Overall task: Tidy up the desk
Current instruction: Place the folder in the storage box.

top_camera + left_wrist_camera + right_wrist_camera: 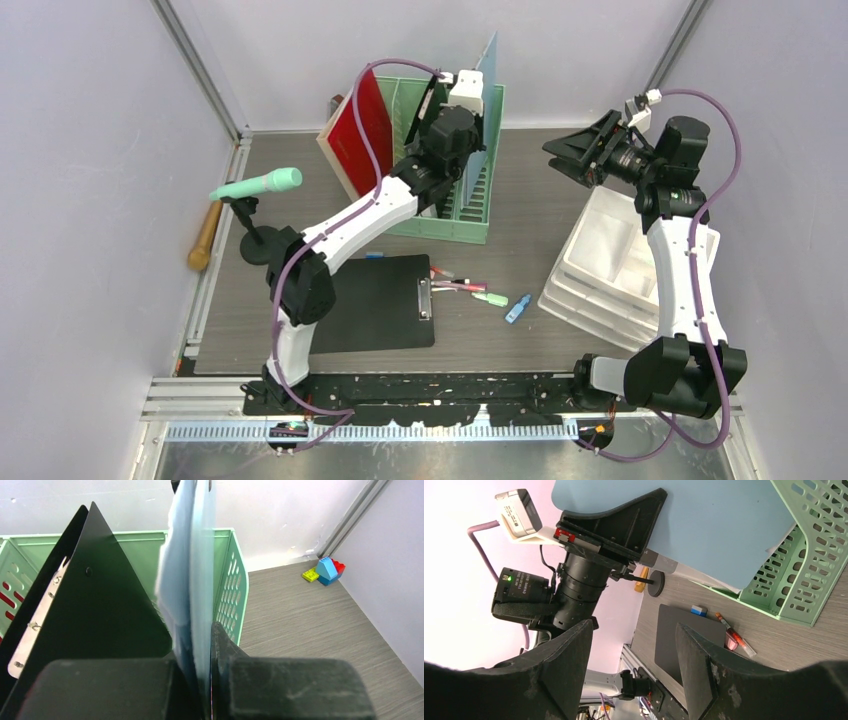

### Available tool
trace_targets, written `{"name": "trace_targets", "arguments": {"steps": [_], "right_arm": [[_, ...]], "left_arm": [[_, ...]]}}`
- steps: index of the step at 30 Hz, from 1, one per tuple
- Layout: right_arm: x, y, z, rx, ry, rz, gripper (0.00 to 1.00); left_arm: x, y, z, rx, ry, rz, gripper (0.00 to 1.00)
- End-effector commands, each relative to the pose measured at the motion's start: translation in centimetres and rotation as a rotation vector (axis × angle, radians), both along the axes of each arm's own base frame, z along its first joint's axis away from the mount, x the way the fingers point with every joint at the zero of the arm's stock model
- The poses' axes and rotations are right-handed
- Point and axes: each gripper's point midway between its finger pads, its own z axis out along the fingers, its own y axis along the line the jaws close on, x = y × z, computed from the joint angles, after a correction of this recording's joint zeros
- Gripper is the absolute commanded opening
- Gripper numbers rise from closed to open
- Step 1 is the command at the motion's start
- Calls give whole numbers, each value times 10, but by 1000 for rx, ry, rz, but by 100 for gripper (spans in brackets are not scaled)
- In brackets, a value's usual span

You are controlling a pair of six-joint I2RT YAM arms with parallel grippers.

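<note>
The desk (540, 200) is a grey-brown wood-grain top. At its back stands a mint-green file rack (470, 225), and my left gripper (476, 140) hovers over the rack's right slots. It is shut on a pale blue folder (490, 70), held upright on edge. In the left wrist view the folder (192, 555) runs between the pinching fingers of the left gripper (202, 645), beside a black binder (100, 605) standing in the rack (230, 580). My right gripper (565, 155) is raised at the right, pointing left. Its jaws (634, 635) are open and empty.
A red folder (360, 125) leans at the rack's left. A black clipboard (385, 300), pens (460, 285), a green marker (490, 299) and a small blue piece (517, 308) lie mid-desk. White stacked drawers (610, 265) stand right, a mint microphone (258, 185) on its stand left. Toy bricks (325, 571) sit in the back corner.
</note>
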Motion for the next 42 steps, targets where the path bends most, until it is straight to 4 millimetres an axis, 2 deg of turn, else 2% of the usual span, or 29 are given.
{"name": "trace_targets", "arguments": {"steps": [1,6,14,19,22,27,30,33,38,42], "right_arm": [[-9,2,17,-10,-81,13,68],[-10,3,15,-9,-79,16,68],[-9,2,11,-2,-72,17,68],[-11,3,12,4,-72,21,68],[-13,4,13,4,-76,23,68],[-14,4,14,4,-77,25,68],[-13,4,14,3,-77,27,68],[-12,4,11,-6,-71,32,68],[-12,2,6,-50,-72,33,68],[-14,2,4,-101,-90,31,68]], "left_arm": [[10,1,33,-102,-98,62,0],[12,-4,6,-56,-85,53,0],[0,5,-44,53,-11,52,15],[-1,12,-61,108,4,65,27],[-4,14,-55,108,-3,60,42],[-11,16,-25,104,-32,29,69],[-21,22,-5,120,-40,3,79],[-36,26,5,164,-20,-56,90],[-70,40,21,245,1,-171,98],[-104,62,25,376,25,-274,100]]}}
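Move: My left hand still pinches the blue folder, whose lower part is already over the storage box's right-hand slot. The slot's middle is some 18 cm below my left hand, about 2 cm ahead and 2 cm to the right. The black file stands about 8 cm to my left hand's left, level fore and aft, and the red folder about 22 cm left and 2 cm ahead. From my right hand the slot is roughly 14 cm left, level fore and aft, and 20 cm below. I lower the blue folder down into the right-hand slot, my left hand sinking about 10 cm, its left side rolling up some 10 degrees, and begin to loosen my fingers on the way. At the bottom I spread them wide to let go, then rise and draw back about 5 cm and a little left, away from the folder. ##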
